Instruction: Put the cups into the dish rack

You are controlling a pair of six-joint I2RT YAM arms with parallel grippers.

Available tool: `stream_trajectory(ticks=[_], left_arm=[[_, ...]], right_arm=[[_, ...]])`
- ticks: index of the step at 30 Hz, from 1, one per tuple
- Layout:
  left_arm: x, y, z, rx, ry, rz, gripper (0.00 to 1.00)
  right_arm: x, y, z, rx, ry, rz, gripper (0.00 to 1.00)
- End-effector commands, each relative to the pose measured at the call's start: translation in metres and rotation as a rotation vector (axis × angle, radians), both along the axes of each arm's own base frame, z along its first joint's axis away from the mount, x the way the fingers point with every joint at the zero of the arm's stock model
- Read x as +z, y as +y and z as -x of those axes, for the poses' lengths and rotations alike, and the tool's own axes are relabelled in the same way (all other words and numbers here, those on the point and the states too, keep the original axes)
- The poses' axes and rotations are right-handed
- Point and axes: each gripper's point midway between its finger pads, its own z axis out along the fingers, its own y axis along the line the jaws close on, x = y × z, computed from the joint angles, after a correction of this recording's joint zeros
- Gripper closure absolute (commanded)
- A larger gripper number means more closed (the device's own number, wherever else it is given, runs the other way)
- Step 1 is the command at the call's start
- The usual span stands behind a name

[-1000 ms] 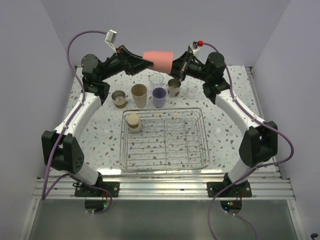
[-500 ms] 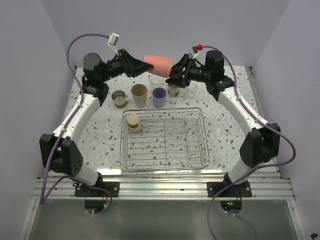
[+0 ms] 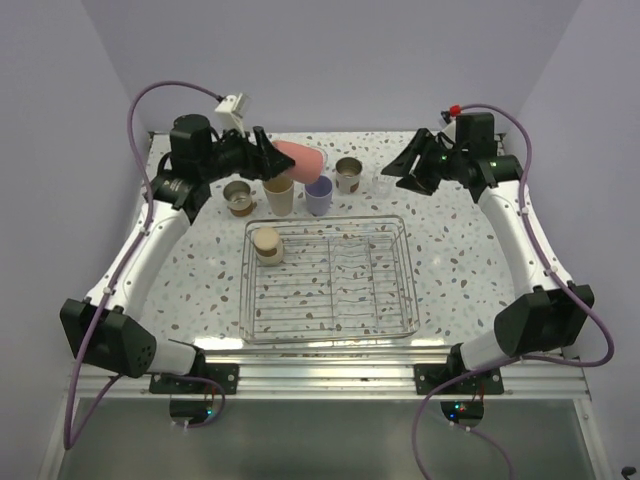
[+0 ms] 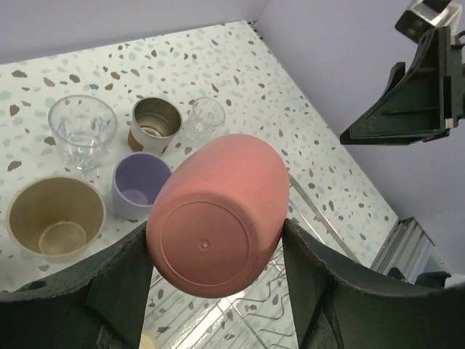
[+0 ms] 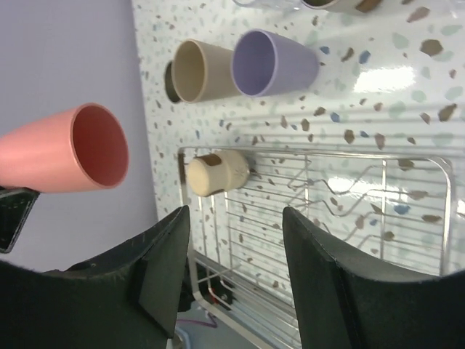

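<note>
My left gripper point(image 3: 283, 160) is shut on the red-pink cup point(image 3: 304, 160) and holds it on its side in the air above the row of cups. In the left wrist view the cup's base point(image 4: 211, 233) sits between both fingers. My right gripper point(image 3: 402, 172) is open and empty, to the right of the cups; its wrist view shows the red-pink cup's mouth point(image 5: 94, 145) far to its left. The silver wire dish rack point(image 3: 395, 300) lies mid-table with one short cream-and-brown cup point(image 3: 268, 244) in its far left corner.
Behind the rack stand a brown metallic cup point(image 3: 240, 197), the tall tan cup point(image 3: 279, 190), the lavender cup point(image 3: 319, 193), a second brown metallic cup point(image 3: 348, 174) and a clear cup point(image 3: 384, 180). Another clear cup point(image 4: 82, 131) stands behind them.
The right gripper let go of the red-pink cup and drew back to the right. The left gripper kept the cup and brought it lower and nearer, over the standing cups.
</note>
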Motion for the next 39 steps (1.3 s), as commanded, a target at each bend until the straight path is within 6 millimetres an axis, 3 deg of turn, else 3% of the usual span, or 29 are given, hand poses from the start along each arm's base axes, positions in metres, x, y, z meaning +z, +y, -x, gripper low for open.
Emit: stream_trajectory(ticks=[1, 5, 12, 24, 39], left_arm=[[-0.019, -0.001, 0.025, -0.008, -0.031, -0.197, 1.0], [-0.05, -0.026, 0.045, -0.027, -0.002, -0.321, 1.0], [-0.099, -0.021, 0.057, 0.027, 0.039, -0.519, 1.0], [-0.174, -0.022, 0.067, 0.0, 0.141, -0.612, 1.0], [-0.21, -0.03, 0.047, 0.064, 0.158, -0.716, 1.0]], right_arm=[[-0.008, -0.018, 0.021, 0.001, 0.02, 0.146, 0.43], [-0.01, -0.019, 0.025, 0.001, 0.026, 0.154, 0.43], [-0.014, -0.022, 0.037, 0.002, 0.044, 0.164, 0.44], [-0.02, -0.03, 0.058, 0.005, 0.075, 0.204, 0.44], [-0.021, -0.037, 0.063, -0.006, 0.071, 0.239, 0.44]])
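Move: The pink cup in the left gripper is meant for the free spot in the rack's far-left part, about 5 cm back from the left hand, 4 cm to its right and 27 cm below. The cream cup already in the rack stands some 8 cm left of that spot. Beyond the far rail, about 5 cm ahead of the hand, stand the tan cup, 1 cm to its left, and the purple cup, 7 cm to its right. From the right hand the spot is 23 cm left, 5 cm back and 22 cm below. Keep the pink cup pinched near its base and lower the left gripper some 23 cm into the far-left part of the rack, drawing back about 7 cm, mostly early on, to come down just right of the cream cup. Roll the wrist about 45 degrees on the way so the mouth swings downward. Ease the empty, still-open right gripper back about 5 cm and slightly right and down. ##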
